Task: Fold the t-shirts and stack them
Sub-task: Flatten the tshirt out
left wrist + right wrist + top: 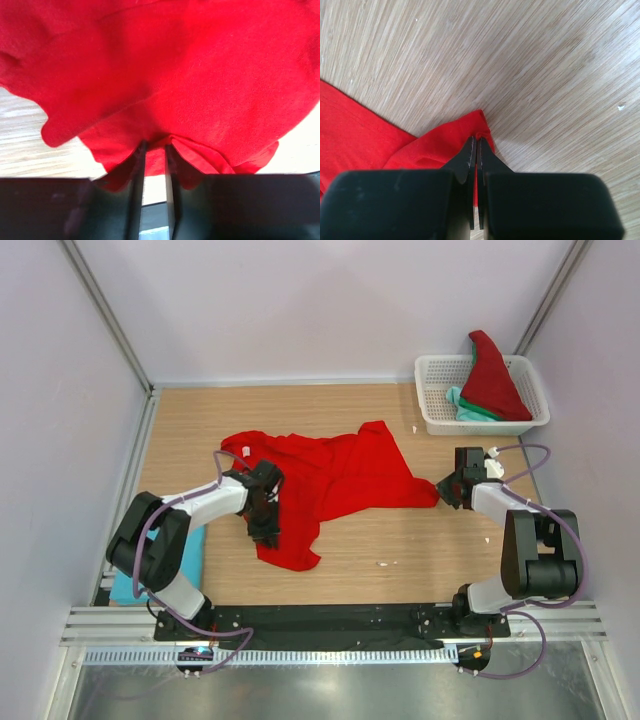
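A bright red t-shirt (340, 475) lies crumpled and spread across the middle of the wooden table. My left gripper (266, 525) is at its lower left part. In the left wrist view the gripper (156, 145) has its jaws nearly together, pinching a bunched fold of the red cloth (200, 75). My right gripper (446, 490) is at the shirt's right tip. In the right wrist view the gripper (476, 140) is shut on that red corner (445, 142), low over the table.
A white lattice basket (433, 418) stands at the back right, holding another red shirt (492, 375) over a teal-green one (468, 408). A light blue cloth (190, 558) lies at the left edge beside the left arm. Grey walls enclose the table.
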`<action>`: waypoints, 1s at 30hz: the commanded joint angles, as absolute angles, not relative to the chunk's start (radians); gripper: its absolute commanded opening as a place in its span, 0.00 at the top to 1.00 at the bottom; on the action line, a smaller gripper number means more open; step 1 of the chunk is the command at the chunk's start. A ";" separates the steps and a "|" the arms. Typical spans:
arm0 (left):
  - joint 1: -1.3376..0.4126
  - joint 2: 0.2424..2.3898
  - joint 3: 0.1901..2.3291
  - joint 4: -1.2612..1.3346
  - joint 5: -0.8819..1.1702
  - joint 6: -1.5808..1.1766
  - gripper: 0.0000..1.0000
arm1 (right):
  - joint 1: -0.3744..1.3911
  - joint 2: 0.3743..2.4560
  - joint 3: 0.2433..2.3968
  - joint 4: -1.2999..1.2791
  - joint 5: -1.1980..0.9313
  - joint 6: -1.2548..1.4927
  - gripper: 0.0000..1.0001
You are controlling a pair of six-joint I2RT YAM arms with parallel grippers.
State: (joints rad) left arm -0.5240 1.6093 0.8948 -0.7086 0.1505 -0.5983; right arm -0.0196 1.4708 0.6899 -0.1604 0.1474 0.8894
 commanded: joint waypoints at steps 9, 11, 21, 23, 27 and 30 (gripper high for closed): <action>-0.534 1.425 0.998 -0.780 0.008 -0.597 1.00 | -0.015 1.460 0.745 -0.219 0.149 0.790 0.99; -0.534 1.361 1.052 -0.805 -0.041 -0.577 1.00 | -0.006 1.434 0.756 -0.256 0.164 0.724 0.99; -0.511 1.155 1.492 -0.813 -0.304 -0.437 1.00 | 0.150 1.261 0.974 -0.491 0.210 0.382 0.99; -0.505 1.147 1.582 -0.789 -0.316 -0.404 1.00 | 0.181 1.224 1.072 -0.567 0.225 0.351 0.99; -0.496 1.154 1.747 -0.750 -0.305 -0.312 1.00 | 0.225 1.158 1.254 -0.685 0.187 0.318 0.99; -0.495 1.114 1.828 -0.663 -0.278 -0.253 1.00 | 0.239 1.096 1.402 -0.767 0.094 0.296 0.99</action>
State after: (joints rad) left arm -0.5007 1.1538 1.7523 -0.7815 -0.2691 -0.3561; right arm 0.2302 1.1862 1.2785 -0.6476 0.1692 0.3634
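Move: The red t-shirt's near-left part lies right under the left fingertips, about 1 cm below. From that hand the shirt's near tip is roughly 4 cm back and 11 cm right, the neck label about 24 cm ahead and 4 cm left, the folded teal cloth about 5 cm back and 23 cm left. The right hand already holds the shirt's right corner, level between its fingers; the white basket is some 26 cm ahead and 9 cm right of that hand. The red shirt's near-left cloth is pinched as the left fingers close fully; the left hand then sweeps it up some 45 cm and about 10 cm forward, the wrist tipping from straight down to nearly level. Keeping its corner, the right hand eases back about a centimetre, then lifts it some 25 cm, drifting left while turning roughly 30 degrees counter-clockwise and tilting its fingers upward. ##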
